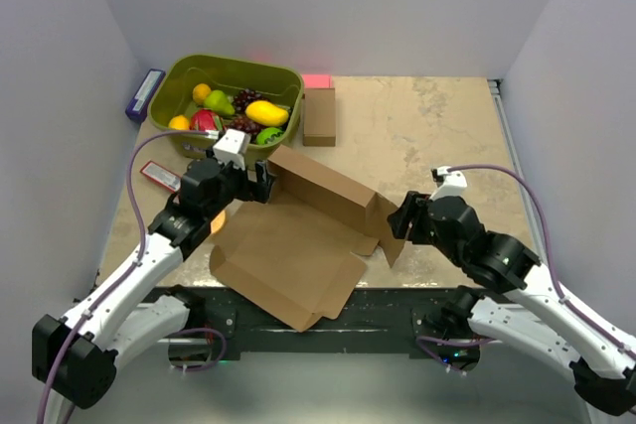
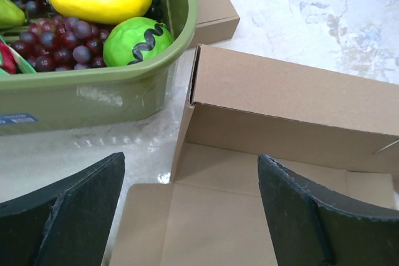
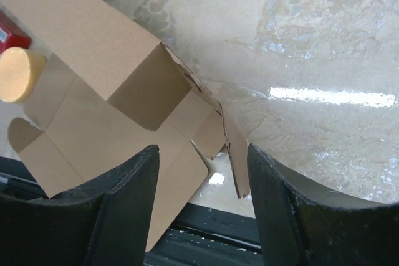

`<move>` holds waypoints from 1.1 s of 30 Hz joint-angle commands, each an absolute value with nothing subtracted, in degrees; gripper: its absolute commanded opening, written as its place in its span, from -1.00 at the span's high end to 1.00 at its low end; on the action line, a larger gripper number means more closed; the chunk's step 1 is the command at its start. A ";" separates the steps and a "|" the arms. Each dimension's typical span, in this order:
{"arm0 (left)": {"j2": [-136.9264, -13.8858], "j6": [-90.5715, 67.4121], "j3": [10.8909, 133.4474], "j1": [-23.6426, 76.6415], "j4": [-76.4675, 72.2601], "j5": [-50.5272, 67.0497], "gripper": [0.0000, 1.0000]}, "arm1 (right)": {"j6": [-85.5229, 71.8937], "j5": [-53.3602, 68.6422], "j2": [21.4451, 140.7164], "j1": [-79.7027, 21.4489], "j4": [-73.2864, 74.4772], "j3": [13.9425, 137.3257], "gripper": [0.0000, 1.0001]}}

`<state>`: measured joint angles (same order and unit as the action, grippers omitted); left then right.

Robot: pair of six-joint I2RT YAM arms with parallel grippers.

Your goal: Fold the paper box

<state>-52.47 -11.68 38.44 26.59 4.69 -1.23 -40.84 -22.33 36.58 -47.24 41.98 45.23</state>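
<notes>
The paper box [image 1: 293,245] is a big brown die-cut sheet lying across the near middle of the table, its front corner hanging over the table edge. Its far panel [image 2: 293,101] stands folded up as a long wall. My left gripper [image 1: 262,187] is at the wall's left end and hovers open [image 2: 190,172] over the flat sheet, with nothing between its fingers. My right gripper [image 1: 398,218] is at the box's right end, open [image 3: 202,157]. A small side flap [image 3: 235,166] stands on edge between its fingers, close to the right one, and is not pinched.
A green basket [image 1: 289,83] of fruit stands at the back left, right behind the box's left end. A small brown cardboard box [image 1: 319,114] and a pink block [image 1: 316,80] sit beside it. A purple packet [image 1: 144,94] and a red-and-white packet [image 1: 159,176] lie at the left.
</notes>
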 commanded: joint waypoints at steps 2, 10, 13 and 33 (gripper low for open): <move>-52.20 -17.13 42.18 24.26 5.89 3.16 -0.84 | -39.73 -23.47 38.93 -47.29 39.46 45.00 -0.25; -59.32 -20.03 46.32 18.55 -2.25 11.05 -0.84 | -39.29 -23.99 40.43 -47.29 38.24 43.60 0.21; -61.69 -20.04 46.84 16.70 -4.65 13.61 -0.83 | -37.98 -24.26 42.35 -47.29 36.83 43.86 0.57; -60.82 -19.16 45.00 11.95 -4.49 14.68 -0.88 | -6.53 -33.22 58.97 -47.29 25.50 55.11 1.00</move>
<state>-61.67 -19.07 44.51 12.58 -3.97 14.55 -17.04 -28.67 59.09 -47.24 30.68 52.56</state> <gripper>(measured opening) 0.935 0.015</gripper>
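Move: The paper box's right end flap hangs between and just below the right hand's open fingers, about 1 cm ahead, 2 cm left and 4 cm down; the raised wall's middle is some 6 cm ahead and 16 cm left. From the left hand, the wall's left end is about 6 cm ahead, 3 cm right and 5 cm down; the green bin sits roughly 18 cm ahead and 8 cm left, the small carton 18 cm ahead and 13 cm right. The right hand pinches the end flap and draws it some 7 cm forward; open left hand advances about 5. ##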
